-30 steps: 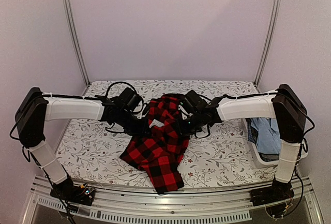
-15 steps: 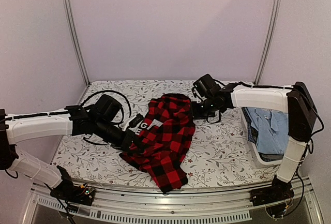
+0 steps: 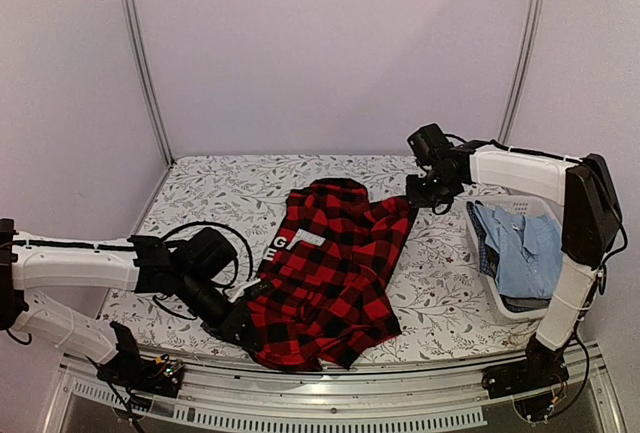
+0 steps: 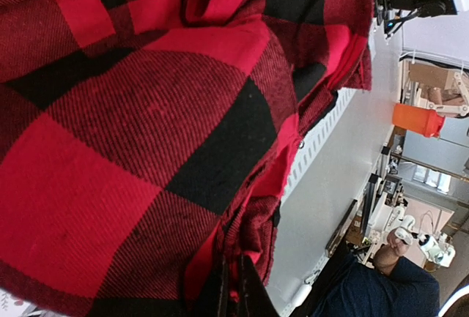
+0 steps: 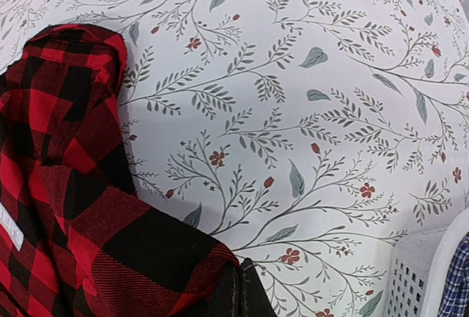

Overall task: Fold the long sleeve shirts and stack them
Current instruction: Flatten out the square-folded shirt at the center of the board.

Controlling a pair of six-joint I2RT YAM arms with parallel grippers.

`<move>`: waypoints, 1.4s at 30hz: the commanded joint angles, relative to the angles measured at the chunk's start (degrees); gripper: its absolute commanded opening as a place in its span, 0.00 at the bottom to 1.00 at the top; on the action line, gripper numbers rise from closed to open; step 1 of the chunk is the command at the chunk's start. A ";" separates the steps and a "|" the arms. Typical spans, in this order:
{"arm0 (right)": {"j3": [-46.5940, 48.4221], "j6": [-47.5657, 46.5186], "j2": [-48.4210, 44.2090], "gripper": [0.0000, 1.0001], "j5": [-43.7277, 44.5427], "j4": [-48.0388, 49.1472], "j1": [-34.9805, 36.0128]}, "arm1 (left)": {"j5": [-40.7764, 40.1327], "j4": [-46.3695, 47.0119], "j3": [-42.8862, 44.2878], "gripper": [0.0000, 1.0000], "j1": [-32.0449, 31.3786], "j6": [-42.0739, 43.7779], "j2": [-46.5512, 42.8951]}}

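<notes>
One of the long sleeve shirts, the red-and-black check shirt (image 3: 330,273), lies stretched slantwise across the floral table, white letters (image 3: 283,243) showing near its left side. At the near-left, my left gripper (image 3: 243,325) is shut on a bunched hem of the shirt, just over the table's front edge. In the left wrist view the fingertips (image 4: 233,295) pinch a fold of red cloth (image 4: 146,127). My right gripper (image 3: 412,196) is shut on the far-right corner of the shirt. In the right wrist view its fingertips (image 5: 240,291) clamp that corner (image 5: 146,258) just above the tablecloth.
A white basket (image 3: 497,303) at the right edge holds light-blue garments (image 3: 520,248); its wall (image 5: 432,273) shows close to my right gripper. The metal rail (image 3: 330,408) runs along the front edge. A black cable (image 3: 190,233) loops beside my left wrist.
The two arms have drawn apart, the left toward the near-left edge and the right toward the far right. The shirt, bunched between them before, now lies spread out.
</notes>
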 commanded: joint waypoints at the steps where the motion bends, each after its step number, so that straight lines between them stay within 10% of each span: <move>1: 1.99 -1.84 -0.64 0.00 5.01 -2.29 -2.05 | 0.44 -1.51 -0.85 0.06 -0.78 -0.15 -0.45; 7: 2.38 -2.53 -0.58 0.00 5.65 -2.87 -2.31 | -2.87 -3.71 0.81 0.51 -0.78 -0.68 -2.26; 11: 2.20 -2.49 -0.58 0.00 6.48 -3.15 -2.31 | -5.71 -3.95 4.84 0.62 -0.70 -2.00 -5.19; 19: 2.31 -2.79 -2.83 0.00 5.71 -3.51 -2.31 | -26.71 -6.49 14.66 0.63 6.56 -1.66 1.50; 29: 1.15 -2.62 -6.11 0.00 3.13 -3.46 -0.50 | -33.47 -1.40 28.04 0.66 8.97 5.11 26.44; 42: 0.62 -1.95 -7.64 0.00 1.81 -3.05 2.07 | -38.70 -0.61 33.57 0.57 7.04 5.69 37.92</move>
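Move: The left hand still pinches the shirt's near-left corner; the patch of shirt it goes for lies about 21 cm ahead, 2 cm right and 7 cm below. The white letters are some 28 cm ahead and 1 cm right of this hand, the grey label about 30 cm ahead and 7 cm right. From the right hand, which holds up a sleeve end, that patch is roughly 14 cm back, 32 cm left and 11 cm down; the basket stands 11 cm back and 25 cm right. The left hand stays low just long enough to open its fingers wide and let go of the near-left corner, then arcs some 21 cm forward over the shirt, first rising about 5 cm and then sinking about 11 cm to the cloth just short of the letters and label, while the wrist turns some 40 degrees until the fingers point almost straight down, still spread. The right hand keeps its shut grip on the sleeve end, drawing it about 3 cm right, then lifting it some 3.5 cm and easing back left. ##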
